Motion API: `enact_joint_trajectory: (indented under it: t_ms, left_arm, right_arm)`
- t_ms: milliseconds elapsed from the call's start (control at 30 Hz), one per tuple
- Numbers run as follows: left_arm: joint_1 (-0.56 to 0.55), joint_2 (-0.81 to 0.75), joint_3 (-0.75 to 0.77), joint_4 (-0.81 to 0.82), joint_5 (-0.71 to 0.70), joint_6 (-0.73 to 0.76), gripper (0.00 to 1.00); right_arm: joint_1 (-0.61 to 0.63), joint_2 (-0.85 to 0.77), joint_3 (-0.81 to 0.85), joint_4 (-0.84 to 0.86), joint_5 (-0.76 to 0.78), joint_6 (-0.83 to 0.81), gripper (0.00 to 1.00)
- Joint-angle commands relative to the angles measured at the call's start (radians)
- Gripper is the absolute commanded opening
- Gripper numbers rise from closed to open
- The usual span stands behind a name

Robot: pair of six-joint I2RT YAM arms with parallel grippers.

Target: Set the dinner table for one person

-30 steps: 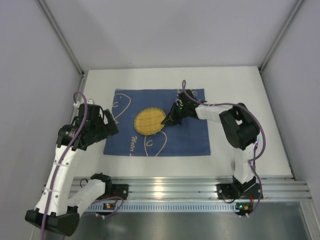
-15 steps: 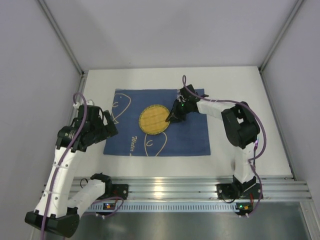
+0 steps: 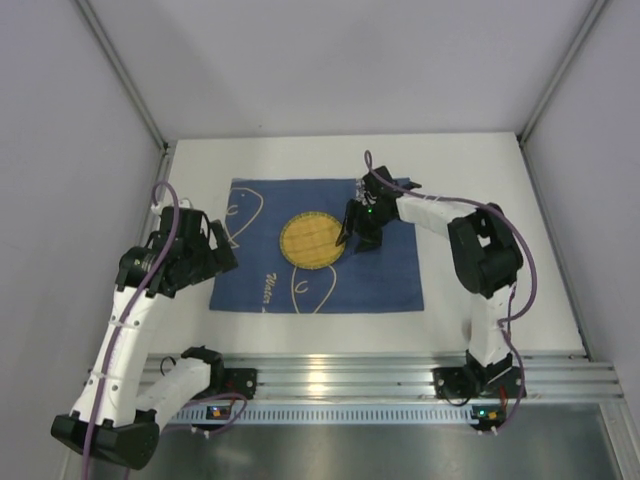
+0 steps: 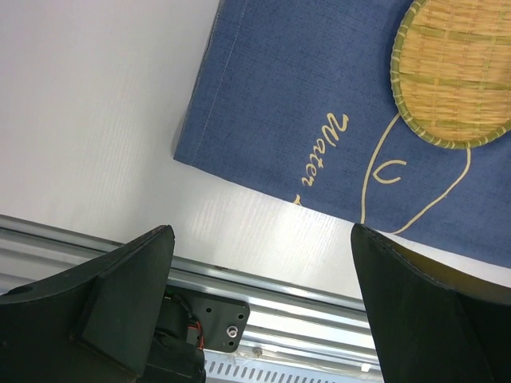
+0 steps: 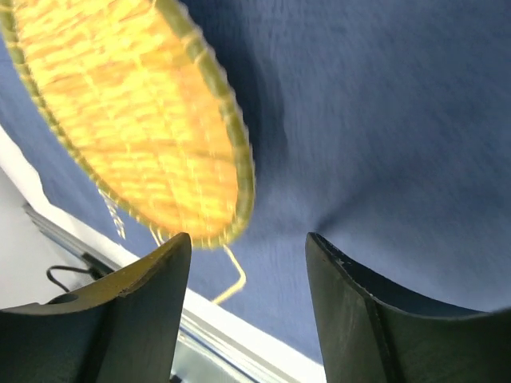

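Note:
The dinner table (image 3: 480, 180) is a plain white top with a blue cloth mat (image 3: 375, 280) lying on it. A round woven yellow plate (image 3: 311, 240) rests flat on the mat's middle. My right gripper (image 3: 353, 238) hovers just off the plate's right rim, open, with nothing between its fingers. The right wrist view shows the plate (image 5: 120, 120) to the left of the right gripper (image 5: 247, 239), over blue mat (image 5: 383, 120). My left gripper (image 3: 222, 245) stands open and empty at the mat's left edge. In the left wrist view the left gripper (image 4: 262, 231) is above bare table, the mat (image 4: 303, 88) and plate (image 4: 459, 72) beyond.
An aluminium rail (image 3: 350, 375) runs along the table's near edge, carrying both arm bases. White walls close in the table on the left, right and back. The mat carries pale line drawings and lettering (image 4: 319, 152).
My right gripper has opened and let go of the woven plate, which now lies flat on the mat a little further right. The left arm has barely moved.

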Motion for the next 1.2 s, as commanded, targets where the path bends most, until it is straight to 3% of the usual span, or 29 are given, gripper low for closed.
enact_joint_trajectory:
  t_ms: [0, 133, 200, 333, 467, 633, 767, 933, 1167]
  left_arm:
    - [-0.002, -0.014, 0.004, 0.02, 0.013, 0.002, 0.97]
    - [-0.002, -0.017, -0.019, 0.032, 0.017, 0.0, 0.97]
    - [-0.004, -0.016, -0.034, 0.05, 0.023, 0.0, 0.98]
    - [-0.002, 0.004, -0.07, 0.104, 0.054, 0.0, 0.97]
    - [-0.002, 0.056, -0.103, 0.162, 0.112, 0.002, 0.97]
    - [-0.002, 0.17, -0.12, 0.271, 0.175, 0.016, 0.97]
    - [-0.004, 0.334, -0.041, 0.313, 0.237, 0.022, 0.95]
    - [-0.013, 0.529, 0.163, 0.253, 0.27, 0.059, 0.94]
    - [-0.016, 0.73, 0.291, 0.191, 0.281, 0.08, 0.92]
  right_arm:
    - [-0.051, -0.204, 0.036, -0.135, 0.065, -0.1, 0.6]
    - [-0.19, -0.382, -0.057, -0.212, 0.099, -0.172, 0.61]
    - [-0.319, -0.486, -0.143, -0.256, 0.124, -0.195, 0.61]
    - [-0.553, -0.626, -0.269, -0.375, 0.388, -0.226, 0.62]
    - [-0.721, -0.694, -0.436, -0.42, 0.483, -0.209, 0.62]
    - [-0.876, -0.725, -0.486, -0.454, 0.59, -0.228, 0.63]
    - [-0.936, -0.703, -0.481, -0.477, 0.644, -0.22, 0.64]
    - [-0.993, -0.668, -0.51, -0.429, 0.635, -0.197, 0.63]
    - [-1.0, -0.508, -0.547, -0.318, 0.599, -0.203, 0.6]
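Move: The fork and spoon lie together some 41 cm to the right of your right gripper and about 17 cm nearer the base, roughly 3 cm lower. The cup stands about 33 cm right and 23 cm back; the woven plate just released has its middle some 11 cm left and level. From your left gripper, the plate is about 14 cm ahead, 21 cm right and 20 cm below, the fork and spoon some 71 cm right, 2 cm back. Lift the open right gripper about 12 cm clear of the plate, swing it some 40 cm right and 15 cm back while turning it about 50 degrees clockwise, then sink until it hovers low over the fork and spoon. Bring the open left gripper forward, right and down towards the plate, stopping short. ##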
